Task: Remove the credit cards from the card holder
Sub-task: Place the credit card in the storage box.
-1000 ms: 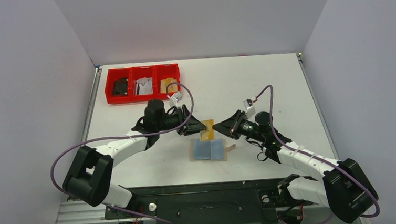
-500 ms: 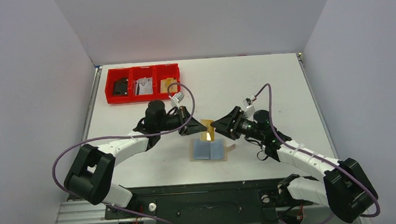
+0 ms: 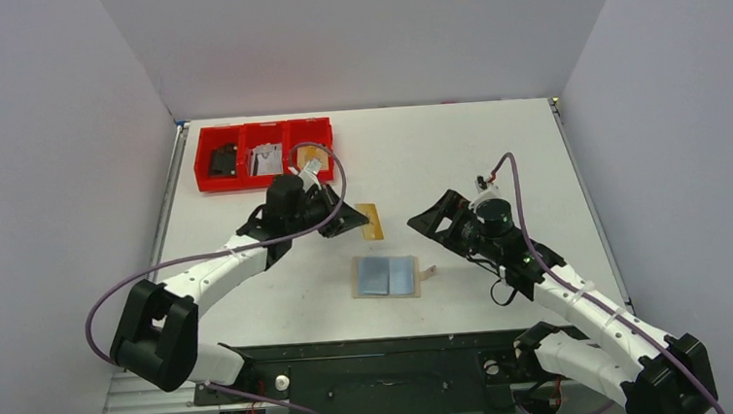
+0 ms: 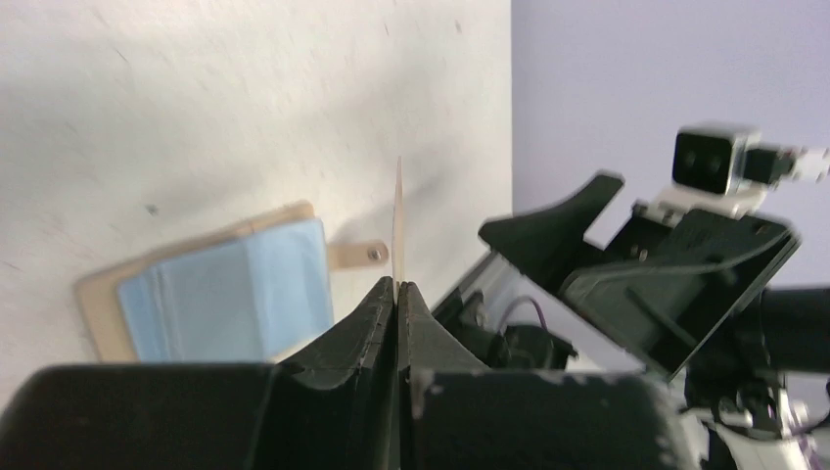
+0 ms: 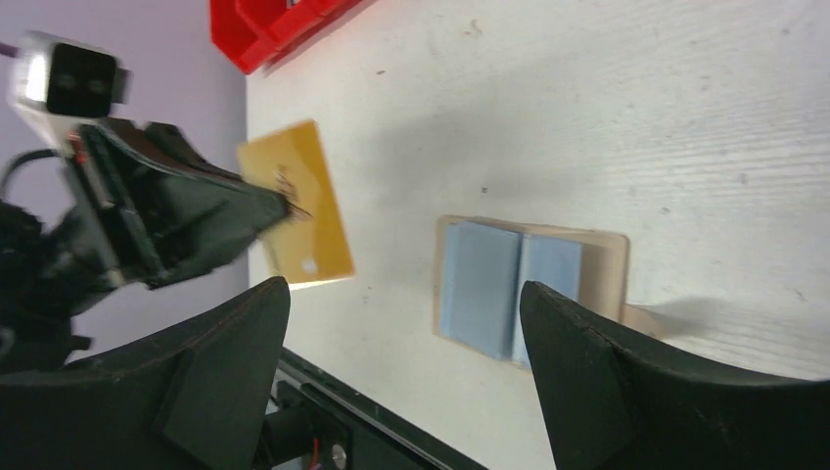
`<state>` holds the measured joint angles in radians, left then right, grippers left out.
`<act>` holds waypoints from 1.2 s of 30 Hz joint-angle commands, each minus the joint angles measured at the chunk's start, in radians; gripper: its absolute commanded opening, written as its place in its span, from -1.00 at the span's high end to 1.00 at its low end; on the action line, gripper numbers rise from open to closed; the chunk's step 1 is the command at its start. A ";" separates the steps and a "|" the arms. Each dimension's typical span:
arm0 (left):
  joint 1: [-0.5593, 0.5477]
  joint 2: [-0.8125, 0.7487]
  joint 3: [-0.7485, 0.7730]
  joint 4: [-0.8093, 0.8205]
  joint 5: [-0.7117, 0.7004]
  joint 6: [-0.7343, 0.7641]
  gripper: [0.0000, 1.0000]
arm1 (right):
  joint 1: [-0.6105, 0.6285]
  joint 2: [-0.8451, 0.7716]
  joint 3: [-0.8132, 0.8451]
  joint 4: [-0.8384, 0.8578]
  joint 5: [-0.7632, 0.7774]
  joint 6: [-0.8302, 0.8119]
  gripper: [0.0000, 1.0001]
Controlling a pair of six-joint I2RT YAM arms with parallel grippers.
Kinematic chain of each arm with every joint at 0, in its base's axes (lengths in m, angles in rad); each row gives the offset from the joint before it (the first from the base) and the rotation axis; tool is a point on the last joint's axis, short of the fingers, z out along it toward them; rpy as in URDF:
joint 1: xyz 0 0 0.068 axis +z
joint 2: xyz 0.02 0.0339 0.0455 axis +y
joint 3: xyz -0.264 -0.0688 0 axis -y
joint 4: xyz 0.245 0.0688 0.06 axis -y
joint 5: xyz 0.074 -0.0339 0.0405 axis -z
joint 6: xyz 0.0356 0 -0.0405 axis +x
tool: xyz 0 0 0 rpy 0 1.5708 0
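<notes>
The tan card holder (image 3: 357, 284) lies open and flat on the table near the front middle, showing pale blue cards (image 3: 387, 276) inside; it also shows in the left wrist view (image 4: 98, 294) and the right wrist view (image 5: 609, 257). My left gripper (image 3: 354, 218) is shut on an orange-yellow credit card (image 3: 371, 220), held above the table just beyond the holder. That card is edge-on between the fingertips in the left wrist view (image 4: 397, 220) and flat-faced in the right wrist view (image 5: 299, 201). My right gripper (image 3: 430, 220) stands open and empty to the right of the card.
A red three-compartment tray (image 3: 261, 127) with small items sits at the back left, its corner in the right wrist view (image 5: 264, 29). The holder's strap tab (image 3: 428, 273) sticks out to the right. The table's black front edge (image 3: 372, 348) runs close in front of the holder.
My right gripper let go of the orange-yellow card, opened wide and drew back to the right. My left gripper shut on the card and carried it slightly away from the holder.
</notes>
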<state>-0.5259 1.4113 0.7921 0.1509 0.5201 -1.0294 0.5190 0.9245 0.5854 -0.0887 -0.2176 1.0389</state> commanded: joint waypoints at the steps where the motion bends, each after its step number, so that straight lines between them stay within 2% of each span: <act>1: 0.033 -0.044 0.148 -0.179 -0.311 0.069 1.00 | 0.008 -0.017 0.039 -0.109 0.098 -0.063 -0.67; 5: 0.065 0.014 0.263 -0.265 -0.461 0.075 1.00 | 0.006 -0.023 0.042 -0.138 0.101 -0.076 -0.66; 11: 0.129 0.180 0.493 -0.383 -0.557 0.211 1.00 | 0.008 -0.055 0.040 -0.184 0.112 -0.092 -0.66; 18: 0.249 0.398 0.735 -0.489 -0.443 0.375 1.00 | 0.006 -0.102 0.045 -0.237 0.125 -0.115 -0.67; 23: 0.294 0.520 0.887 -0.545 -0.350 0.464 1.00 | 0.005 -0.107 0.050 -0.259 0.113 -0.127 -0.66; 36: 0.347 0.761 1.087 -0.547 -0.266 0.586 1.00 | 0.009 -0.138 0.046 -0.290 0.105 -0.127 -0.66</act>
<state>-0.1959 2.1139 1.7920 -0.4084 0.2123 -0.5098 0.5190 0.8185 0.5896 -0.3759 -0.1192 0.9260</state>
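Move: The left hand already grips the gold card. Its destination, the storage box's right-hand compartment with the gold cards, lies about 31 cm ahead, 15 cm to the left and some 11 cm lower. The compartment of silver cards is level with that one and another 12 cm left; the card holder lies roughly 7 cm back, 3 cm right and 12 cm below. From the empty right hand, the gold-card compartment is about 35 cm ahead, 25 cm left and 13 cm down. Keeping its fingers shut on the gold card, the left hand sweeps about 26 cm forward and 13 cm left to the storage box's gold-card compartment, first rising some 5 cm, then sinking about 9 cm, while the wrist rolls its left side up some 30 degrees and swings counter-clockwise, then partly back, with the fingers dipping more steeply. The open, empty right hand meanwhile backs off a few centimetres to the right, down and towards its base. ##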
